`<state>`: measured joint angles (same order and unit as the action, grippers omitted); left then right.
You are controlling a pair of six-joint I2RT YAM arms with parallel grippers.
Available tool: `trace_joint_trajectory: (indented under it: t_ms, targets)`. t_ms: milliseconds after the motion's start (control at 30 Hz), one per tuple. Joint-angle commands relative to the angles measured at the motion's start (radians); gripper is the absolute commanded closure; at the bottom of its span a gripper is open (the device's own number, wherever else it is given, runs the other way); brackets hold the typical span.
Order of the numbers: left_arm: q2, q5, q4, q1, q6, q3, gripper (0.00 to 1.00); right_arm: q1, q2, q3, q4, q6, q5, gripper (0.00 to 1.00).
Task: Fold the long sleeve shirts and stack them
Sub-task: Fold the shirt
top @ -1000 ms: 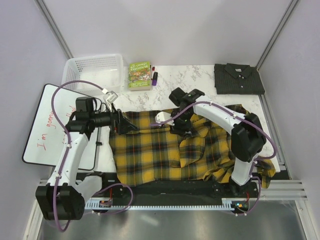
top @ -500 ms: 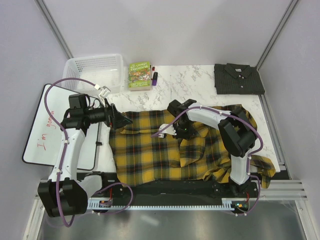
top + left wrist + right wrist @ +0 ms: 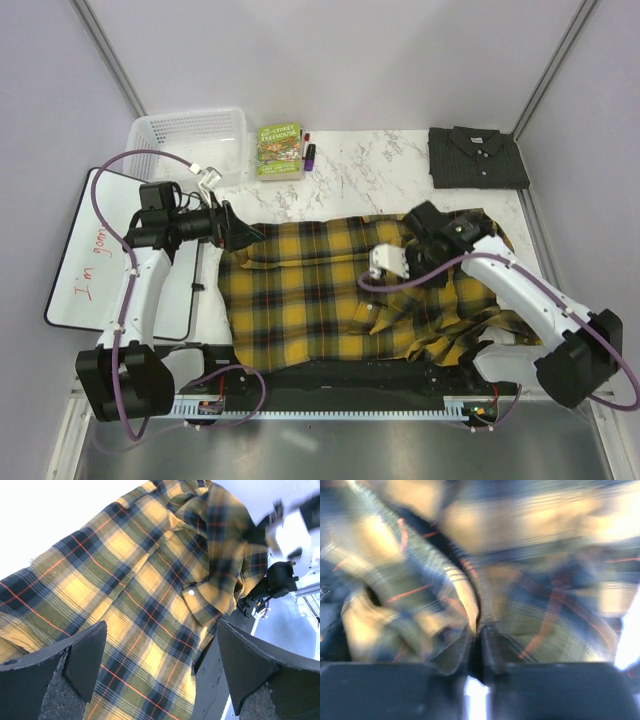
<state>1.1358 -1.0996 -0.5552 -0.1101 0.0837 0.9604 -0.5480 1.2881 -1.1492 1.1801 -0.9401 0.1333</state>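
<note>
The yellow-and-black plaid shirt (image 3: 300,290) lies spread over the near half of the table, bunched at its right side. My left gripper (image 3: 243,238) is open well above the shirt's far left corner. In the left wrist view (image 3: 160,680) its fingers (image 3: 75,655) stand wide apart with plaid cloth (image 3: 150,590) below. My right gripper (image 3: 418,270) is over the shirt's right part. In the blurred right wrist view (image 3: 479,635) it is shut on a fold of plaid cloth (image 3: 445,615). The charcoal grey shirt (image 3: 478,157) lies folded at the far right.
A white basket (image 3: 190,140) stands at the far left, with a green book (image 3: 280,150) and markers (image 3: 308,152) beside it. A whiteboard (image 3: 100,250) lies along the table's left edge. Frame posts rise at both far corners.
My right gripper has swung right and nearer, drawing plaid cloth with it, and the shirt's far middle now lies flatter. My left gripper has stayed open near the far left corner.
</note>
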Motion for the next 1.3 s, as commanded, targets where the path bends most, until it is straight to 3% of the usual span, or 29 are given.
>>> trace_joint_trajectory:
  t_ms: [0,67,200,433,567,700,800,1267]
  targets:
    - [0.022,0.009,0.061,-0.003,0.011,0.041,0.03,-0.044,-0.071,0.172,0.243,-0.104,0.023,0.52]
    - [0.035,0.010,0.063,-0.002,0.013,0.043,0.03,-0.084,-0.101,0.206,0.279,-0.105,0.032,0.44]
    - [0.047,0.012,0.066,-0.003,0.016,0.049,0.03,-0.130,-0.095,0.168,0.280,-0.124,0.017,0.40]
    - [0.039,0.015,0.061,-0.002,0.034,0.035,0.03,-0.132,0.101,-0.150,0.259,-0.033,0.215,0.29]
    - [0.036,0.017,0.063,-0.002,0.036,0.031,0.03,-0.129,0.302,-0.188,0.188,0.078,0.285,0.33]
    - [0.027,0.007,0.061,-0.002,0.034,0.035,0.00,-0.130,0.355,-0.138,-0.037,0.214,0.212,0.32]
    - [0.013,0.004,0.061,-0.002,0.040,0.029,0.00,-0.128,0.399,-0.132,-0.104,0.241,0.189,0.32]
    - [-0.002,0.012,0.063,0.000,0.047,0.021,0.00,-0.128,0.539,-0.075,-0.231,0.304,0.226,0.34]
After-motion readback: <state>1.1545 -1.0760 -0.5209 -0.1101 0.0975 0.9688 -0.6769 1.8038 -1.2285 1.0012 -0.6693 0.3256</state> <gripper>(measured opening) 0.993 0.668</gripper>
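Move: The right gripper, nearly shut, hangs over the shirt. The buttoned sleeve cuff lies about 9 cm to its left, 4 cm back and 12 cm below. Bunched cloth lies some 12 cm to the gripper's right and 5 cm back; the shirt's flat body is centred about 24 cm to its left and 2 cm ahead, both likewise below. From the left gripper the cuff is some 22 cm right, 11 cm back and 21 cm down. Open the right gripper to about two-thirds and let go of the pinched fold while swinging back about 8 cm and slightly right and down. Reverse, sweeping forward and left by about 12 cm with a small rise, then sink some 11 cm to the sleeve cuff, tilting the fingertips some 20 degrees back towards the base and keeping the fingers open. ##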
